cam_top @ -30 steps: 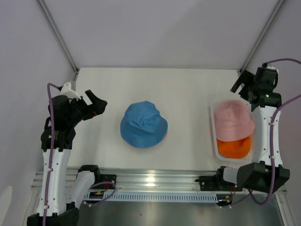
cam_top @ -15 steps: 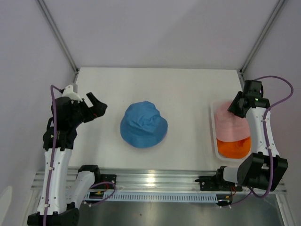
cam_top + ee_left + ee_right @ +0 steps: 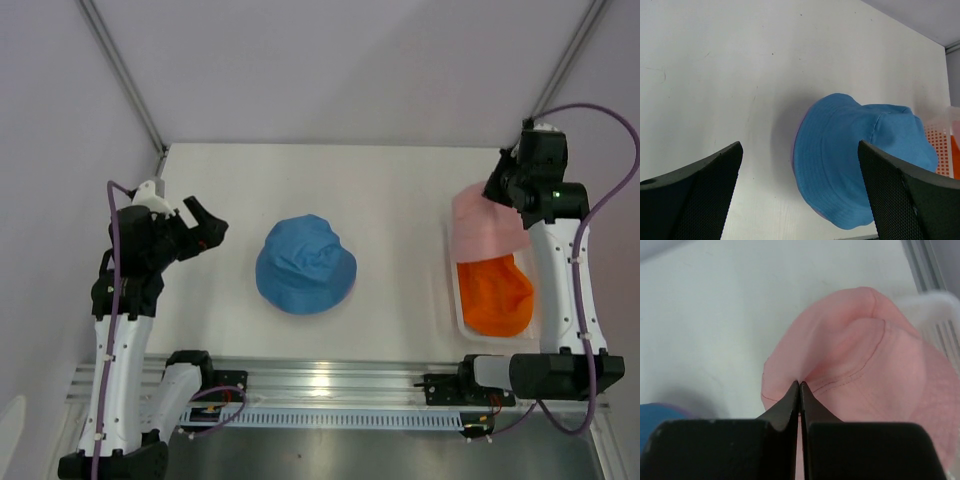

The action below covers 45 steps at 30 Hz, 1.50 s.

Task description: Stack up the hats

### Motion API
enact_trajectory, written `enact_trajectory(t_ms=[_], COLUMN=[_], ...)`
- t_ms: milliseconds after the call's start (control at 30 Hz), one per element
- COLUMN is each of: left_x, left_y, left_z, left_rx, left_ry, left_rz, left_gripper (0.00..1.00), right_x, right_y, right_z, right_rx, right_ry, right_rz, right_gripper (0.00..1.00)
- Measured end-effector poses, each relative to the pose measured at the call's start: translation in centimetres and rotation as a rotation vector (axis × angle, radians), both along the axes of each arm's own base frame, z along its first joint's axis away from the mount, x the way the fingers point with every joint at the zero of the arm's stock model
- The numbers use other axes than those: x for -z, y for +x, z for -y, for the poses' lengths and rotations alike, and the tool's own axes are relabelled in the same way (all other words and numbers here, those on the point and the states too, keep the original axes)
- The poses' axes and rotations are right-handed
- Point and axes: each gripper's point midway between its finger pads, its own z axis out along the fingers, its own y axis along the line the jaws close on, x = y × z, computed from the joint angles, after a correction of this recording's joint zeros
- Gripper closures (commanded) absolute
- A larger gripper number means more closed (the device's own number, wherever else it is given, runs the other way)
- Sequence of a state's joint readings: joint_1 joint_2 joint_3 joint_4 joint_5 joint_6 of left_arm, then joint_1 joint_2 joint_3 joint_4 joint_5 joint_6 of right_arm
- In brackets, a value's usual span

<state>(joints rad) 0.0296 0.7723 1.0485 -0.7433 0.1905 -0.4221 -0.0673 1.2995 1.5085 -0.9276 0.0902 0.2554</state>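
A blue hat (image 3: 304,265) lies mid-table, and a thin lavender edge of a hat under it shows in the left wrist view (image 3: 796,145). The pink hat (image 3: 482,222) hangs lifted over the far end of the basket, pinched at its crown by my right gripper (image 3: 497,192), which is shut on it; the fabric bunches at the fingertips (image 3: 800,385). The orange hat (image 3: 497,293) lies uncovered in the basket. My left gripper (image 3: 207,226) stands open, left of the blue hat (image 3: 865,155) and apart from it.
A white plastic basket (image 3: 455,300) sits at the table's right side. The aluminium rail (image 3: 330,380) runs along the near edge. Grey enclosure walls and slanted frame bars (image 3: 125,75) close the back and sides.
My right gripper came down onto the pink hat, shut on its crown, and raised it toward the back, baring the orange hat. The left arm shifted only slightly, still open.
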Motion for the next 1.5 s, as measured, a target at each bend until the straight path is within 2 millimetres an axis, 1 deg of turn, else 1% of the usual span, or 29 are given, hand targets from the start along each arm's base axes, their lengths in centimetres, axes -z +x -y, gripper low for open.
enact_trajectory(t_ms=[67,133,167,233,267,333,433,467,533,600,667,800,900,967,1033,1100,1167,1267,1367,1500], left_x=[0.0,0.1,0.2,0.5,0.6,0.9,1.1,1.1,1.1,1.1,1.2,1.3,1.5,1.5,1.5,1.5,1.5,1.5,1.6,2.1], left_y=[0.0,0.1,0.2,0.3,0.3,0.4,0.3,0.3,0.3,0.2,0.2,0.0,-0.2,-0.3,-0.3,-0.3,-0.3,-0.3,-0.3,-0.5], left_z=[0.1,0.2,0.3,0.4,0.3,0.3,0.4,0.4,0.4,0.4,0.4,0.5,0.5,0.5,0.5,0.5,0.5,0.6,0.6,0.6], left_rx=[0.001,0.005,0.008,0.01,0.009,0.006,0.004,0.005,0.004,0.002,0.002,-0.002,-0.003,-0.004,-0.004,-0.004,-0.004,-0.003,-0.003,-0.002], left_ry=[-0.007,-0.012,-0.019,-0.022,-0.022,-0.025,-0.029,-0.029,-0.032,-0.036,-0.04,-0.046,-0.049,-0.052,-0.053,-0.054,-0.054,-0.055,-0.055,-0.056], left_rz=[-0.003,-0.009,-0.015,-0.026,-0.032,-0.043,-0.05,-0.051,-0.053,-0.055,-0.058,-0.06,-0.065,-0.065,-0.066,-0.066,-0.065,-0.065,-0.067,-0.077], left_gripper=[0.01,0.0,0.01,0.01,0.01,0.0,0.0,0.0,0.0,0.0,0.01,0.01,0.0,0.01,0.01,0.0,0.0,0.0,0.01,0.01], right_x=[-4.6,-8.5,-9.8,-12.6,-13.4,-15.0,-15.9,-15.9,-15.9,-15.8,-15.2,-14.2,-13.6,-13.5,-13.5,-13.3,-12.7,-11.5,-9.6,-5.0], right_y=[0.8,0.7,0.3,-0.8,-1.4,-3.0,-5.7,-6.3,-7.0,-7.1,-7.2,-8.2,-9.5,-10.3,-10.7,-10.4,-10.0,-9.2,-8.4,-8.0], right_z=[-2.5,-5.6,-7.0,-10.9,-12.4,-16.6,-22.6,-24.2,-26.6,-28.7,-30.7,-34.1,-35.8,-36.5,-36.9,-37.0,-37.1,-37.7,-38.2,-38.1], right_rx=[-0.09,-0.197,-0.244,-0.386,-0.447,-0.61,-0.845,-0.91,-1.005,-1.079,-1.14,-1.246,-1.302,-1.331,-1.349,-1.352,-1.349,-1.352,-1.351,-1.341], right_ry=[-0.002,0.016,0.029,0.079,0.102,0.161,0.246,0.273,0.32,0.36,0.395,0.445,0.45,0.447,0.443,0.436,0.434,0.438,0.431,0.397], right_rz=[0.12,0.232,0.27,0.363,0.393,0.458,0.511,0.514,0.514,0.511,0.492,0.452,0.437,0.436,0.447,0.459,0.455,0.431,0.397,0.319], right_gripper=[1.0,1.0,1.0,1.0,1.0,1.0,1.0,1.0,1.0,1.0,1.0,1.0,1.0,1.0,1.0,1.0,1.0,1.0,1.0,1.0])
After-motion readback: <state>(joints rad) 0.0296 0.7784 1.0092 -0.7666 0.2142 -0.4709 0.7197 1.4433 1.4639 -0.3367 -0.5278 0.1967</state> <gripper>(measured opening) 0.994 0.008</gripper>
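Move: The right hand already holds the pink hat by its brim, over the forward end of the basket. The blue hat, top of the stack, stands about 43 cm to its left, 16 cm nearer the base and some 8 cm below. The orange hat lies about 22 cm back, 5 cm right and 15 cm below. From the idle left hand the blue hat is roughly 22 cm right, 8 cm back and 8 cm below. Keeping its pinch on the pink hat's brim, the right hand hoists it some 16 cm out of the basket and sweeps about 38 cm left, drawing a little back, to the blue hat. The wrist swings about 75 degrees counter-clockwise on the way. It then sinks about 10 cm, bringing the pink hat down over the blue one, fingers still shut. ##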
